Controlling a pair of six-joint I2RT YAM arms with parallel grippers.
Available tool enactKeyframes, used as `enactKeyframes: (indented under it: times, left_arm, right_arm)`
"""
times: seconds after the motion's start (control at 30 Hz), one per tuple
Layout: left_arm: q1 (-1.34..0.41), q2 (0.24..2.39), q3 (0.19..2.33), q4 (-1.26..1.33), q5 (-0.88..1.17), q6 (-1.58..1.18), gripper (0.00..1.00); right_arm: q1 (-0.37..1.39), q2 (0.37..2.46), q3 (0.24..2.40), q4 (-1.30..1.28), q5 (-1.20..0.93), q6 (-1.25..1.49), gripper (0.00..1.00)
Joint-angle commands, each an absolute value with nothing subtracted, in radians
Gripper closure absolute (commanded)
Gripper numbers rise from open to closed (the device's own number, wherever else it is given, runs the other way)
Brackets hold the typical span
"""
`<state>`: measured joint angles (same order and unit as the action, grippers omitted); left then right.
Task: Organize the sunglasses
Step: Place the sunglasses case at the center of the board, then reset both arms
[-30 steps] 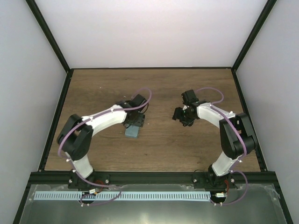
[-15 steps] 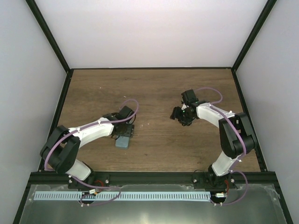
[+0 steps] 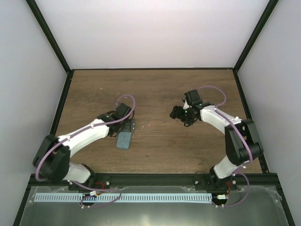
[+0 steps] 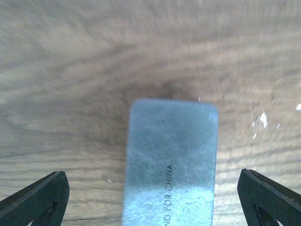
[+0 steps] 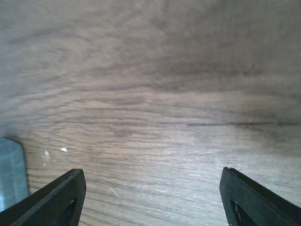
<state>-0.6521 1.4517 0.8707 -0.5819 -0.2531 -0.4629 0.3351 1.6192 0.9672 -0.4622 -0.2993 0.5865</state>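
Observation:
The sunglasses are out of view in every frame. A closed teal-blue case lies flat on the wooden table, left of centre. My left gripper hangs just above its far end, open. In the left wrist view the case fills the gap, and both black fingertips stand well clear of its sides. My right gripper hovers open right of centre. Only bare wood shows between its fingertips, with one corner of the case at the left edge.
Black frame posts and white walls close in the table on the left, right and back. The arm bases sit on a black rail at the near edge. Small white specks dot the wood beside the case.
My left arm carried the case to the left and nearer, set it on the table and opened its jaws wide. My right gripper opened wider and edged left.

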Motion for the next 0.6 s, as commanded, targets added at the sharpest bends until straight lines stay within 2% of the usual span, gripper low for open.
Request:
enactKeyframes:
  times: [0.0,0.2,0.4,0.57]
  left_arm:
    - [-0.626,1.301,0.929,-0.599,-0.412,-0.536,0.00]
    - [-0.500,1.212,0.973,-0.569,-0.476,-0.589,0.00]
    - [-0.424,1.140,0.860,-0.331,-0.420,-0.429,0.00]
    - [-0.367,1.130,0.787,-0.291,-0.491,-0.394,0.00]
  right_arm:
    - [0.329,1.514,0.999,-0.400,-0.216,0.518,0.18]
    - [0.287,1.452,0.999,-0.307,0.084,0.370,0.06]
    - [0.225,1.336,0.708,0.198,0.202,0.112,0.00]
    - [0.102,1.377,0.549,0.456,0.154,0.183,0.00]
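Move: The sunglasses case lies on the board just under the left hand, its middle some 4 cm back, 1 cm to the left and 5 cm below. A white chip in the board is about 9 cm to the left hand's right and 1 cm ahead; a white fleck lies some 15 cm ahead and 2 cm left, both about 7 cm down. From the right hand the case is roughly 22 cm left, 9 cm back and 4 cm below. The sunglasses case, already released, is left behind as the left hand, still wide open, rises some 13 cm off it and swings left and a bit forward, its fingers tipping up nearly 30 degrees and turning counter-clockwise. Empty too, the right hand goes about 12 cm right, away from the case, rising and reaching forward early on, while its fingers open fully and tip up. ##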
